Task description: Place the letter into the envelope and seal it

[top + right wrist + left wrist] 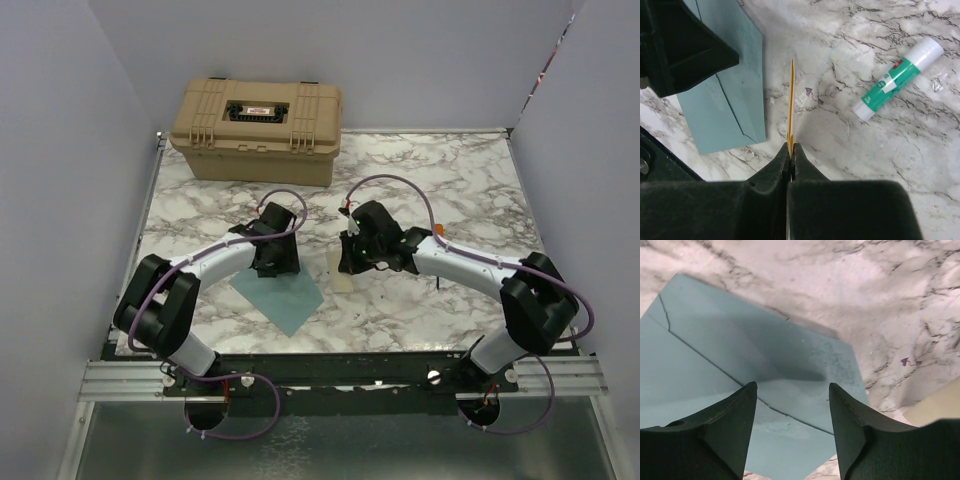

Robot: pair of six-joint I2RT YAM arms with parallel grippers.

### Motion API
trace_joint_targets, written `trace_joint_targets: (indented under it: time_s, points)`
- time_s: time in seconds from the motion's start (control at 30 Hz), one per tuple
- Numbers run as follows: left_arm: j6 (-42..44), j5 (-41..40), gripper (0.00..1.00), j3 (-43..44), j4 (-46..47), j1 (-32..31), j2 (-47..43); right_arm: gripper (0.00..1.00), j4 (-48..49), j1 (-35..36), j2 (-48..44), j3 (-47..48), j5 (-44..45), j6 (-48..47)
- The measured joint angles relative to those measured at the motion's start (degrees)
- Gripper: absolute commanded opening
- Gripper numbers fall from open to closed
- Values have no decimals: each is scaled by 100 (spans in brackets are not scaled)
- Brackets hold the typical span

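The teal envelope (pixel 285 297) lies flat on the marble table, its seams facing up in the left wrist view (pixel 765 355). My left gripper (pixel 792 387) hovers just above it, open, with nothing between its fingers. The cream letter (pixel 340 272) is held by its near edge just right of the envelope and shows edge-on as a thin yellow line (pixel 790 100) in the right wrist view. My right gripper (pixel 791 146) is shut on it. The envelope (pixel 735 100) lies to the left of the held letter, apart from it. A corner of the letter (pixel 935 407) shows at the right of the left wrist view.
A green and white glue stick (pixel 897 77) lies on the marble to the right of the letter. A tan hard case (pixel 258 128) stands at the back left of the table. White walls enclose the table on three sides.
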Motion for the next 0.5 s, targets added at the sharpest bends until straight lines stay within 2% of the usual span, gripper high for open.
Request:
trace_joint_targets:
  time_s: [0.07, 0.17, 0.3, 0.5]
  points:
    - [39, 31, 63, 105, 57, 0, 90, 0, -164, 0, -142, 17, 61, 15]
    - [-87, -114, 80, 197, -98, 0, 0, 0, -302, 0, -264, 144, 68, 15]
    - [-586, -562, 98, 170, -861, 0, -538, 0, -321, 0, -256, 411, 52, 39]
    - [-1384, -848, 99, -581, -1543, 59, -1703, 0, -297, 0, -44, 706, -118, 107]
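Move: The open envelope lies right under the left gripper, its middle some 3 cm back and 2 cm to the left of it, about 2 cm lower. The letter, held in the other gripper, stands about 14 cm to the left gripper's right and nearly level with it. From the right gripper the envelope's middle is about 15 cm to the left, 3 cm back and 7 cm below; the glue stick lies roughly 6 cm ahead, 2 cm to the right and 6 cm below. Lift the left gripper off the envelope's mouth fold and swing it left and back over the envelope's left part, about 8 cm level and 3 cm up, opening the fingers to full width and turning some 15 degrees counter-clockwise. Meanwhile, keep the folded letter pinched in the right gripper and raise it about 4 cm, easing slightly left towards the envelope. ##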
